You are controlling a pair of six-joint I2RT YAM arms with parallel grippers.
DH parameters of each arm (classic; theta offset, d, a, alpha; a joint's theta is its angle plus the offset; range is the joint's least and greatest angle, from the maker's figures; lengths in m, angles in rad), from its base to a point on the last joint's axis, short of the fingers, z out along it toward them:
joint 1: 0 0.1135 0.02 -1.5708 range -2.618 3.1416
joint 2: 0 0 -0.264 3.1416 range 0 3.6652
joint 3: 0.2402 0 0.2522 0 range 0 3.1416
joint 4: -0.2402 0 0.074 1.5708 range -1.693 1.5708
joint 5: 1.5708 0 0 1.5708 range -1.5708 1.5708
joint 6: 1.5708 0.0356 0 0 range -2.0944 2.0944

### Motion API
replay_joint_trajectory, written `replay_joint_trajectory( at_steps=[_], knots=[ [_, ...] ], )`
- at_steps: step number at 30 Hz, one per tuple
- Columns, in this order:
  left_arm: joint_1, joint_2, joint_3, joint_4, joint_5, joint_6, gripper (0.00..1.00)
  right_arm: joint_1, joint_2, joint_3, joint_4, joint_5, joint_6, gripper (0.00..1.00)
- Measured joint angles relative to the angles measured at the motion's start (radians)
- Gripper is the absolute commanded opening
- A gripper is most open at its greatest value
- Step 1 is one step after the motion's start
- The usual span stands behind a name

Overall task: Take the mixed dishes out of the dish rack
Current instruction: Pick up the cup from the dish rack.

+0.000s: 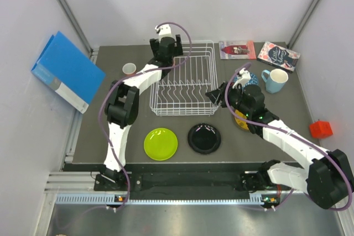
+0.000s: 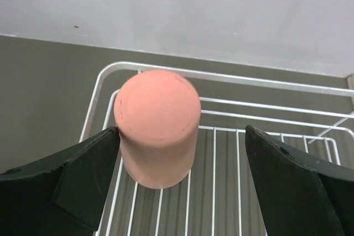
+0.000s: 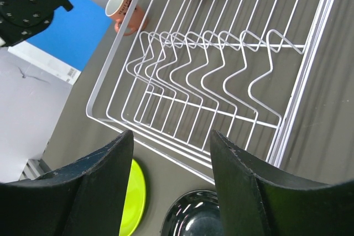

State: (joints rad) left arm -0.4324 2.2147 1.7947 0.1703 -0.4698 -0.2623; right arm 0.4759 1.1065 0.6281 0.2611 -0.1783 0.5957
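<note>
The white wire dish rack (image 1: 185, 81) holds a salmon cup (image 2: 157, 125), standing upside down in its far left corner. My left gripper (image 2: 182, 175) hangs open around the cup, with the left finger (image 2: 83, 175) next to its side and the right finger well apart. In the top view the left gripper (image 1: 166, 45) hides this cup. My right gripper (image 3: 171, 139) is open and empty beside the rack's (image 3: 210, 70) near right corner. On the table lie a lime-green plate (image 1: 160, 143), a black plate (image 1: 204, 138), a pink cup (image 1: 129, 69) and a light blue mug (image 1: 275, 80).
A blue binder (image 1: 66, 70) leans at the far left. Two books (image 1: 238, 49) (image 1: 278, 55) lie at the back right. A red block (image 1: 320, 129) sits at the right edge. A yellow plate (image 1: 240, 121) and a blue bowl (image 1: 247, 79) show partly beside the right arm.
</note>
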Motion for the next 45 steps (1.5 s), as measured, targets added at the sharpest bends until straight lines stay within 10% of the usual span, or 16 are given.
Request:
replay_joint_trajectory(
  at_steps=[13, 27, 31, 45],
  knots=[
    [0.02, 0.095, 0.009, -0.026, 0.002, -0.003, 0.92, 0.0, 0.044, 0.0, 0.003, -0.008, 0.0, 0.57],
    [0.032, 0.098, -0.015, 0.014, 0.013, 0.003, 0.34, 0.0, 0.082, 0.0, 0.035, -0.016, 0.004, 0.57],
    [0.034, 0.064, -0.074, 0.046, 0.018, -0.005, 0.0, 0.0, 0.082, 0.0, 0.039, -0.017, 0.01, 0.57],
    [0.017, -0.158, -0.227, 0.037, 0.074, -0.045, 0.0, 0.007, 0.018, 0.0, 0.028, -0.012, 0.018, 0.57]
  ],
)
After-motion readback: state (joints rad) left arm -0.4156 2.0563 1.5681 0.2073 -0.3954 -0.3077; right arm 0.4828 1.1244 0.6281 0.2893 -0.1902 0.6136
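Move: The upturned pink cup stands in the far-left corner of the dish rack, about 7 cm below the open left gripper, some 2 cm ahead and 2 cm to its left. The orange mug is about 21 cm left of that hand, 5 cm back and 10 cm down; the rack's middle lies roughly 8 cm back, 5 cm right and 12 cm below. From the right hand the cup is about 28 cm ahead, 20 cm left and 9 cm lower. Lower the open left gripper about 6.5 cm around the cup, easing slightly left and tipping the fingers a little down, then close to pinch the cup's two sides. Keep that grip while drawing back some 4 cm towards the base and then rising about 6 cm. Let the empty right hand dip a couple of centimetres and come back up, its fingers unchanged. ##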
